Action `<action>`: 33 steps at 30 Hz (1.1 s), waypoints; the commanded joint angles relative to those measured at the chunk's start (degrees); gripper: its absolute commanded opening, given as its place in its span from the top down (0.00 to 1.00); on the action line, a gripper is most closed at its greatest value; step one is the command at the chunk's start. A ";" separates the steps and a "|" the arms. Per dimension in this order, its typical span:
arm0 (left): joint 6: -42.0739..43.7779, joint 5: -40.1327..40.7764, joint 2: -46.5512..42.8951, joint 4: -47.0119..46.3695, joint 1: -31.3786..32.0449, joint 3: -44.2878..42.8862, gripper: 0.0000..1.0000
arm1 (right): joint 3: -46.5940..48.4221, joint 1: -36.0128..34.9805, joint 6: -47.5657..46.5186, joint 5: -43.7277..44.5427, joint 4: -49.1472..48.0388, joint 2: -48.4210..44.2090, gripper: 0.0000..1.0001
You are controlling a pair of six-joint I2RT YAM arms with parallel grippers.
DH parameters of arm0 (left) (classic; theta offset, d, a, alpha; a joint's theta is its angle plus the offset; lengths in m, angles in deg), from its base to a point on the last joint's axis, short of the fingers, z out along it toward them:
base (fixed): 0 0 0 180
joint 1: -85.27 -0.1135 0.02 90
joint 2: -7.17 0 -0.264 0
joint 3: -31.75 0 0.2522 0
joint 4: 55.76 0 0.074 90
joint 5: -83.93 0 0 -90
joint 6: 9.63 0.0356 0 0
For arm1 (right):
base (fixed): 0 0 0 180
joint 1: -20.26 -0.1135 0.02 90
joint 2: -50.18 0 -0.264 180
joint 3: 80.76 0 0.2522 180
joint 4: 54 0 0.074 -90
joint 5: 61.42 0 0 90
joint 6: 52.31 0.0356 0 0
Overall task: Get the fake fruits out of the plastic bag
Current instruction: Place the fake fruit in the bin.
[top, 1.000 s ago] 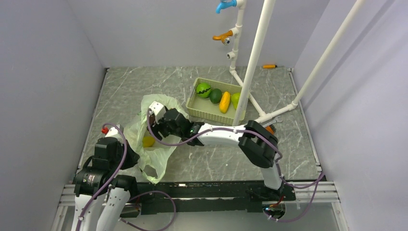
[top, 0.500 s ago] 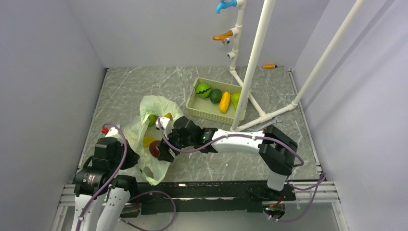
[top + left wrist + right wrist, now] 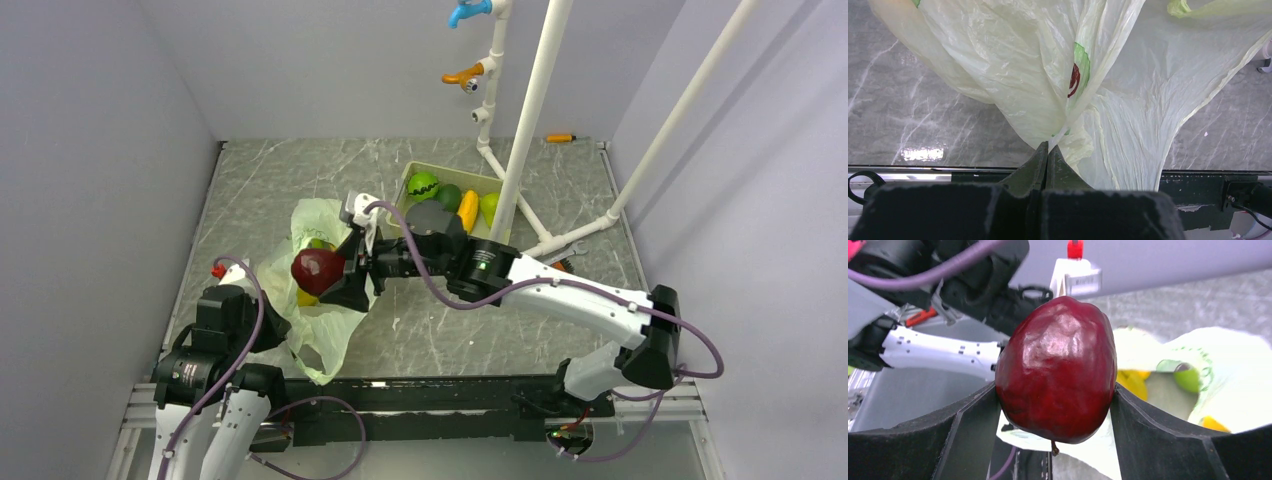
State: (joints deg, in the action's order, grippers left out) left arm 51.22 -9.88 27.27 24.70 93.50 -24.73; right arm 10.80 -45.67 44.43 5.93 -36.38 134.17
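Note:
The pale-green plastic bag [image 3: 318, 335] lies crumpled at the table's near left. My left gripper [image 3: 1049, 148] is shut on a fold of the plastic bag [image 3: 1128, 100] near the table's front edge. My right gripper [image 3: 334, 280] hangs above the bag's mouth, shut on a glossy maroon fruit [image 3: 313, 267]. In the right wrist view the maroon fruit [image 3: 1058, 355] fills the space between both fingers [image 3: 973, 425] of the right gripper [image 3: 1055, 396]. Inside the bag lie a green fruit [image 3: 1188, 378] and yellow fruits [image 3: 1132, 383].
A beige slotted tray [image 3: 398, 224] stands behind the bag, holding a zigzag-banded green ball [image 3: 423, 185], a dark green oval, a yellow fruit [image 3: 467, 211] and a bright green one. A white pipe frame [image 3: 528, 120] rises right of the tray.
My right gripper came up out of the bag with the maroon fruit and lifted it above the bag's mouth. The left gripper has kept its hold on the bag.

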 commanded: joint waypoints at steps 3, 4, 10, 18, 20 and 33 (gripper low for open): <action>0.62 -0.86 -0.26 -1.91 0.02 -0.22 1.00 | 5.03 0.10 -6.07 14.98 1.09 -2.35 1.00; 0.60 -0.94 -0.29 -1.84 0.03 -0.25 1.00 | 5.34 0.18 -7.08 18.78 1.34 -2.34 1.00; 0.80 -1.29 -0.54 -1.90 0.02 -0.17 1.00 | 4.62 1.12 -14.29 41.79 -1.37 -0.37 1.00; 0.98 -1.63 -0.66 -2.07 -0.02 -0.06 1.00 | 7.38 13.12 -8.98 55.67 1.12 8.71 1.00; 0.93 -1.48 -0.52 -2.02 0.02 -0.15 1.00 | 9.52 15.65 -8.25 56.47 3.71 13.13 1.00; 0.87 -1.44 -0.09 -1.89 -0.02 -0.08 1.00 | 31.68 27.59 7.13 36.24 28.53 38.41 1.00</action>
State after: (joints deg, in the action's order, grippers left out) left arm 51.81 -10.80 27.14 24.68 93.50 -24.73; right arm 37.14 -20.15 45.05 49.60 -14.91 171.78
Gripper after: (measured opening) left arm 0.009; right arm 0.748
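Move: The right hand holds the dark red fruit up above the bag. The bin's middle is about 30 cm ahead, 23 cm to the right and 25 cm below. In the bin, the striped green fruit is some 34 cm ahead and 17 cm right, the dark green fruit about 32 cm ahead and 23 cm right. The bag's middle is roughly 10 cm ahead, 4 cm left and 25 cm below. From the left hand, the bin is about 28 cm ahead and 37 cm right. Still pinching the dark red fruit, the right hand lifts it a few centimetres, then carries it some 35 cm forward and about 14 cm right, away from the bag, and sinks fast, ending 20 cm lower over the bin's left end. The wrist swings about 65 degrees clockwise, taking the fingers from leftward to forward and down; they keep their hold. ##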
